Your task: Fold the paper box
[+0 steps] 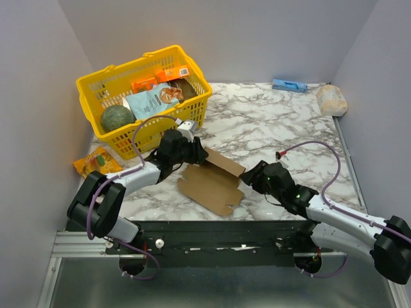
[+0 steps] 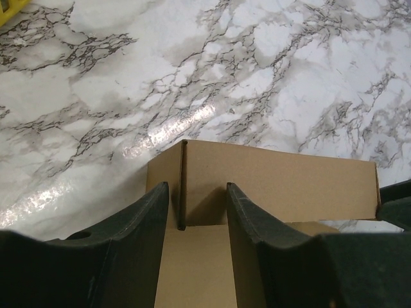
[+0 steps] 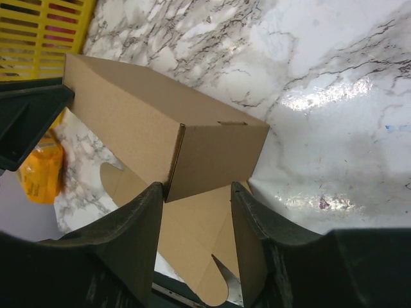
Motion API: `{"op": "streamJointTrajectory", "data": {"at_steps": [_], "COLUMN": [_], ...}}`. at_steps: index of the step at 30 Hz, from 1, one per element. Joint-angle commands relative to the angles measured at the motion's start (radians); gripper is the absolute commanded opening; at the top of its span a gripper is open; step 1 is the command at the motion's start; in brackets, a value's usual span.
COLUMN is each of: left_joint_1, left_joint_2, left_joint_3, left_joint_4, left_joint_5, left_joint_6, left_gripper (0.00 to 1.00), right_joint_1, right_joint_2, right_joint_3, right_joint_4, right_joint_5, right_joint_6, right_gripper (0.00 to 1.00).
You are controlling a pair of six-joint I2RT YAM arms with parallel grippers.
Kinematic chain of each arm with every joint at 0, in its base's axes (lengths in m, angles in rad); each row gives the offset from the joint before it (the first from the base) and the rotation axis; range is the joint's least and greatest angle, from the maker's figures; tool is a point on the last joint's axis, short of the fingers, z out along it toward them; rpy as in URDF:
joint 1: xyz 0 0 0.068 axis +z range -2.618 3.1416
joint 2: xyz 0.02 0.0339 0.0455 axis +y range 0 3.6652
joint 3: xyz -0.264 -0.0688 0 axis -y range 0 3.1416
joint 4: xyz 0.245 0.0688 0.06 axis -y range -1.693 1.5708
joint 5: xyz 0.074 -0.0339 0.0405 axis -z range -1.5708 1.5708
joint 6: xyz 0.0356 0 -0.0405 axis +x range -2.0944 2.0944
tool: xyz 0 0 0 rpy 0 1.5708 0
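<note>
The paper box [image 1: 209,183] is plain brown cardboard, partly folded, on the marble table between both arms. Its far panels stand raised [image 1: 225,163] and its near flaps lie flat. My left gripper [image 1: 196,154] is partly open at the box's far left end. In the left wrist view the fingers [image 2: 154,212] straddle a flat panel, with the upright wall [image 2: 276,183] just beyond. My right gripper [image 1: 248,176] is partly open at the box's right end. In the right wrist view the raised corner [image 3: 192,151] sits between its fingertips [image 3: 151,205], over a flat notched flap [image 3: 192,250].
A yellow basket [image 1: 90,86] holding groceries stands at the back left and shows in the right wrist view [image 3: 45,32]. An orange packet [image 1: 96,160] lies left of the left arm. A small blue box [image 1: 289,85] and a beige bag [image 1: 332,99] lie at the back right.
</note>
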Motion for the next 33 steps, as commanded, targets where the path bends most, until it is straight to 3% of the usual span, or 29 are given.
{"op": "streamJointTrajectory", "data": {"at_steps": [1, 6, 11, 12, 13, 16, 21, 27, 33], "left_joint_1": [0.007, 0.007, 0.006, 0.007, 0.007, 0.007, 0.013, 0.082, 0.171], "left_joint_2": [-0.001, -0.002, -0.022, -0.027, -0.033, -0.059, -0.135, -0.29, -0.462], "left_joint_3": [-0.045, -0.048, 0.016, 0.029, 0.042, 0.085, 0.127, 0.084, 0.121], "left_joint_4": [0.026, 0.032, -0.009, -0.02, -0.047, -0.075, -0.147, -0.261, -0.483], "left_joint_5": [0.025, 0.049, 0.045, 0.037, 0.028, -0.004, -0.073, -0.139, -0.141], "left_joint_6": [0.047, 0.061, 0.059, 0.058, 0.059, 0.067, 0.064, -0.016, -0.03], "left_gripper": [0.49, 0.5, 0.55, 0.58, 0.68, 0.86, 0.98, 0.99, 0.99], "right_joint_1": [-0.006, -0.009, -0.007, -0.007, -0.007, -0.007, -0.007, -0.001, 0.072], "right_joint_2": [0.04, 0.018, -0.042, -0.051, -0.057, -0.069, -0.007, 0.196, 0.374], "right_joint_3": [0.002, 0.018, 0.094, 0.109, 0.125, 0.198, 0.332, 0.461, 0.561], "right_joint_4": [-0.067, -0.075, -0.107, -0.112, -0.121, -0.127, -0.132, -0.177, -0.231], "right_joint_5": [0.005, 0.006, 0.026, 0.026, 0.023, -0.015, -0.089, -0.247, -0.157], "right_joint_6": [-0.01, -0.033, -0.153, -0.182, -0.241, -0.407, -0.67, -0.954, -1.089], "right_gripper": [0.52, 0.52, 0.65, 0.69, 0.77, 0.89, 0.91, 0.92, 0.92]}}
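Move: Both hands have their fingers about the ends of the paper box's raised wall. From the left hand the wall's middle lies about 6 cm to the right, 3 cm back and 2 cm below; the box's flat panel is some 11 cm back, 2 cm right and 6 cm below, while the yellow basket's middle is roughly 17 cm ahead and 19 cm left. From the right hand the wall's middle is about 6 cm left, 3 cm ahead and 2 cm down; the flat panel is 10 cm left and 5 cm back. The fingers of both hands open and come free of the wall's two corners. The left hand lifts about 12 cm, then swings left, away from the box and towards the basket. The right hand rises about as far, then sinks some 3 cm while reaching left and forward over the wall, rolling about 55 degrees counter-clockwise. ##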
